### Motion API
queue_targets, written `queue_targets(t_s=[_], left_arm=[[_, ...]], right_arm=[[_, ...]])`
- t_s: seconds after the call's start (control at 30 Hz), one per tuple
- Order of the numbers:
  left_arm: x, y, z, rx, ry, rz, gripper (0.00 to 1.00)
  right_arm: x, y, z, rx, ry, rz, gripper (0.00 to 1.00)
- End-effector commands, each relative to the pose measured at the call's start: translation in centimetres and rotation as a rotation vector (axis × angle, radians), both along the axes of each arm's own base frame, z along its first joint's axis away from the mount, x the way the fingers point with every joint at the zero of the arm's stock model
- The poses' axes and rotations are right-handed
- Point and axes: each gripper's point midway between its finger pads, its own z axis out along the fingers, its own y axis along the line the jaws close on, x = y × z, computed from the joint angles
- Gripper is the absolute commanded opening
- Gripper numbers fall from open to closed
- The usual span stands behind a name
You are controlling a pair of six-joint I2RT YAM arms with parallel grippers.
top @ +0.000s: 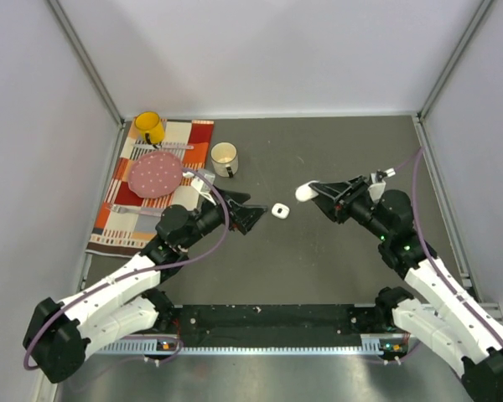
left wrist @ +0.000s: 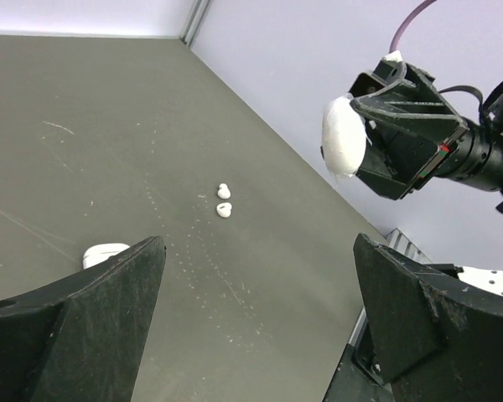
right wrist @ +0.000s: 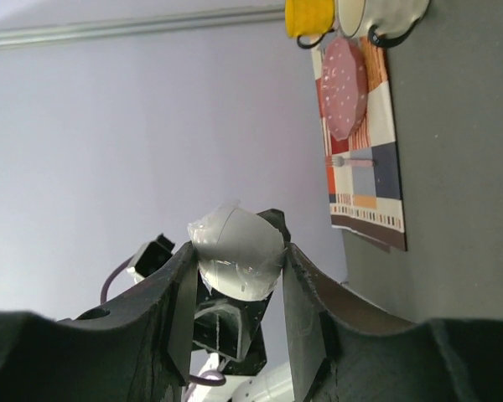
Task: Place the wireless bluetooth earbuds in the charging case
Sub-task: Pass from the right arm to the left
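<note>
Two tiny white earbuds [left wrist: 224, 192] [left wrist: 224, 210] lie close together on the dark table. My right gripper [top: 308, 193] hangs above the table, shut on a white, pebble-shaped charging case [right wrist: 237, 251], which the left wrist view shows from the front [left wrist: 344, 138]. A second small white case [top: 279, 210] sits on the table between the two arms, partly hidden behind my left finger [left wrist: 105, 251]. My left gripper [top: 247, 216] is high over the table with its jaws wide open and nothing between them [left wrist: 258, 247]. The earbuds do not show in the top view.
A striped placemat [top: 126, 213] at the back left carries a yellow mug [top: 149, 127], a pink dotted plate [top: 156, 174] and a fork. A white mug [top: 225, 157] stands beside it. Grey walls enclose the table on three sides.
</note>
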Motion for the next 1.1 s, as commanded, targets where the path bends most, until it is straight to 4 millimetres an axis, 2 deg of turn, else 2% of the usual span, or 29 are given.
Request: queue_targets(t_s=[0.0,0.2,0.33,0.4,0.53,0.67,0.97,1.07], left_arm=[[-0.4,-0.9,4.3,-0.110,-0.086,-0.022,0.99],[-0.7,-2.4,4.8,-0.156,-0.088,-0.044,0.99],[-0.4,-3.9,4.4,-0.165,-0.059,-0.073,0.96],[-0.5,-4.5,5.0,-0.190,-0.068,-0.090,0.93],[-0.2,-5.7,4.6,-0.194,-0.057,-0.103,0.92],[0.1,-6.6,4.5,-0.194,-0.054,-0.102,0.86],[0.5,-8.0,4.3,-0.204,-0.052,-0.103,0.62],[0.8,-8.1,4.2,-0.210,-0.050,-0.092,0.57]], right_arm=[[0.3,1.3,2.4,0.083,-0.077,-0.009,0.00],[0.3,2.6,2.7,0.096,-0.069,0.026,0.00],[0.1,3.5,2.7,0.103,-0.067,0.051,0.00],[0.0,3.7,2.7,0.107,-0.063,0.057,0.00],[-0.1,3.8,2.7,0.114,-0.061,0.063,0.00],[-0.2,3.9,2.5,0.105,-0.047,0.067,0.00],[-0.5,4.1,2.3,0.107,-0.036,0.085,0.00],[-0.6,4.2,2.4,0.107,-0.036,0.086,0.00]])
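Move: The white charging case held in the right gripper's tips lies about 13 cm to the left gripper's right, 4 cm farther out and roughly level with it. On the table some 25 cm below, the other white case sits about 11 cm ahead of the left gripper and 6 cm to its right; two earbuds lie around 12 cm ahead and 24 cm right. From the right hand, the open left gripper is roughly 14 cm left and 3 cm back. Bring the left gripper about 8 cm to the right at level height, towards the charging case held by the right gripper, turning it slightly clockwise; on the way, begin closing the wide-open fingers around the case's near end until they are a little over half open. Meanwhile carry the case some 4 cm left to meet it, then hold it still in the right gripper's unchanged grip. ##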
